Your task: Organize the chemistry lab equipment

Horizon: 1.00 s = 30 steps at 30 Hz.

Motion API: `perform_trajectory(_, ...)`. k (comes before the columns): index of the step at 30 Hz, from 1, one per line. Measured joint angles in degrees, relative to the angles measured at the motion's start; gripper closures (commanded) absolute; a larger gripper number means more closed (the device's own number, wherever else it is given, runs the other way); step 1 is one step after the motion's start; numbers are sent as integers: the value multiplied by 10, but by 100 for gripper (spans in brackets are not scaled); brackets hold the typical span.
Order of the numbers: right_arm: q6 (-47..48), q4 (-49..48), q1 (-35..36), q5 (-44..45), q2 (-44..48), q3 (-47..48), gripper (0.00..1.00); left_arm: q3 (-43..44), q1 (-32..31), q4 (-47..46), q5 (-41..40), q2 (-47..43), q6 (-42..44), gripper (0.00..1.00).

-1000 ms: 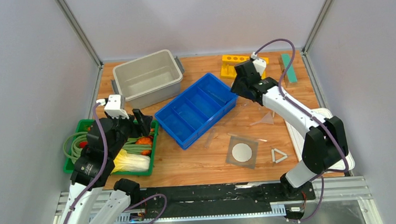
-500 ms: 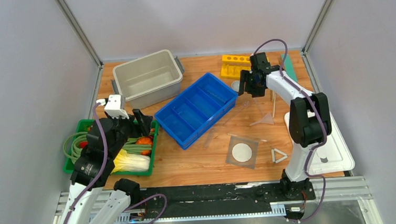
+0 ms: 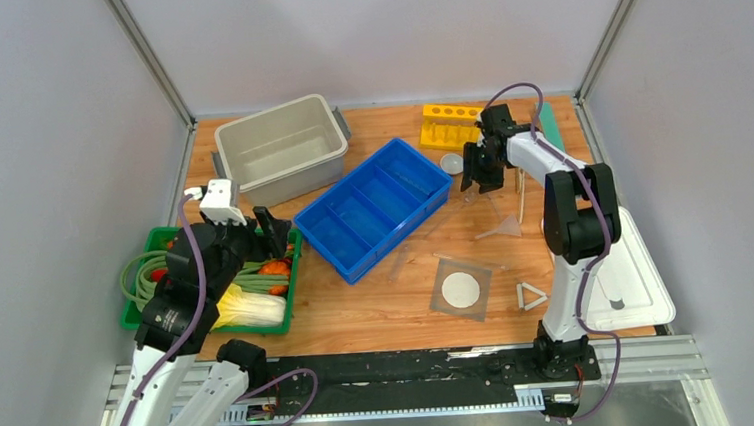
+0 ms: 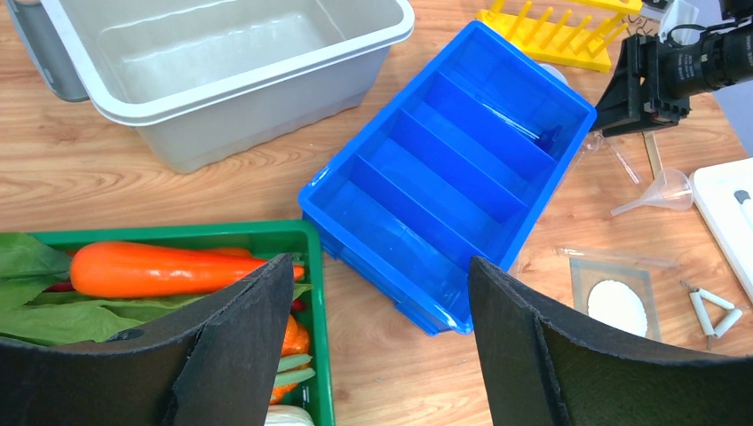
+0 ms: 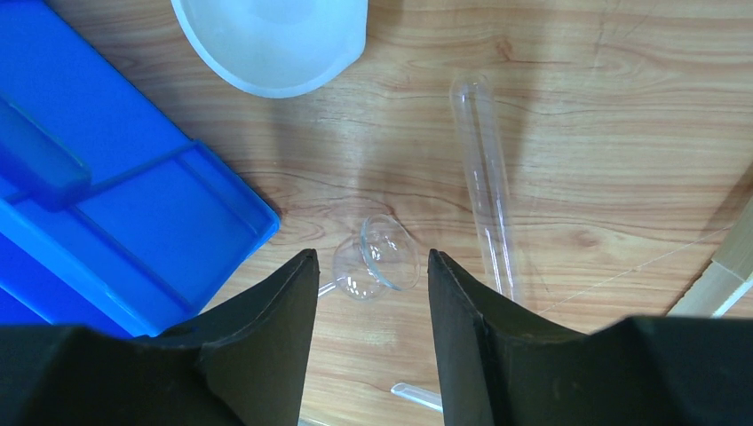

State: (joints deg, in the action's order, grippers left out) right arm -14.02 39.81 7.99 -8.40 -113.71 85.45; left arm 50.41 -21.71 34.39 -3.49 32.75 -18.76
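My right gripper (image 5: 371, 261) hangs low over the wood, open, with nothing between its fingers. A small clear round glass piece (image 5: 377, 257) lies just past its fingertips. A thin clear tube (image 5: 487, 177) lies to the right of it and a clear cup (image 5: 271, 40) farther ahead. From above, the right gripper (image 3: 477, 171) is by the blue bin's far right corner. The grey mesh with white disc (image 3: 461, 289), white triangle (image 3: 530, 295) and a clear funnel (image 3: 502, 228) lie nearer the front. My left gripper (image 4: 380, 266) is open and empty at the green basket's (image 4: 315, 302) right edge.
The blue divided bin (image 3: 400, 236) sits mid-table, with a grey tub (image 3: 281, 147) behind it on the left. A yellow rack (image 3: 450, 123) stands at the back. The green basket (image 3: 293, 279) holds vegetables. A white lid (image 3: 618, 276) lies at the right edge.
The right arm has folded up, and its gripper has shifted right from the bin's corner and come down toward the table. Its jaws widened, then narrowed. The left arm has not moved.
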Motion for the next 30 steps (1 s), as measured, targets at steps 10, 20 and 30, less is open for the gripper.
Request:
perform_trajectory(10,21,-3,-11,-28,-7,0,53,0,0,0,0,2,0,21)
perform_trajectory(20,44,-14,-16,-57,-24,0,63,0,0,0,0,3,0,20)
perform_trajectory(30,44,-40,-44,-102,-30,-34,83,0,0,-1,0,6,0,21)
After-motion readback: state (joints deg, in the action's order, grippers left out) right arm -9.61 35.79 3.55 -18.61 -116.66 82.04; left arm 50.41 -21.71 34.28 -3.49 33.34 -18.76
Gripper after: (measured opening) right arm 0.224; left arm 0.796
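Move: The small glass flask lies almost straight beneath the right hand's open fingers, about 3 cm down and 1 cm back. The test tube lies about 4 cm right and 1 cm ahead of the hand, while the white dish is some 8 cm ahead and 3 cm left. The blue tray's middle is roughly 20 cm left and 1 cm back. From the left hand the flask is about 18 cm ahead, 36 cm right and 26 cm below. The right hand sinks about 3 cm towards the glass flask, its half-open fingers closing to under half their gap. ##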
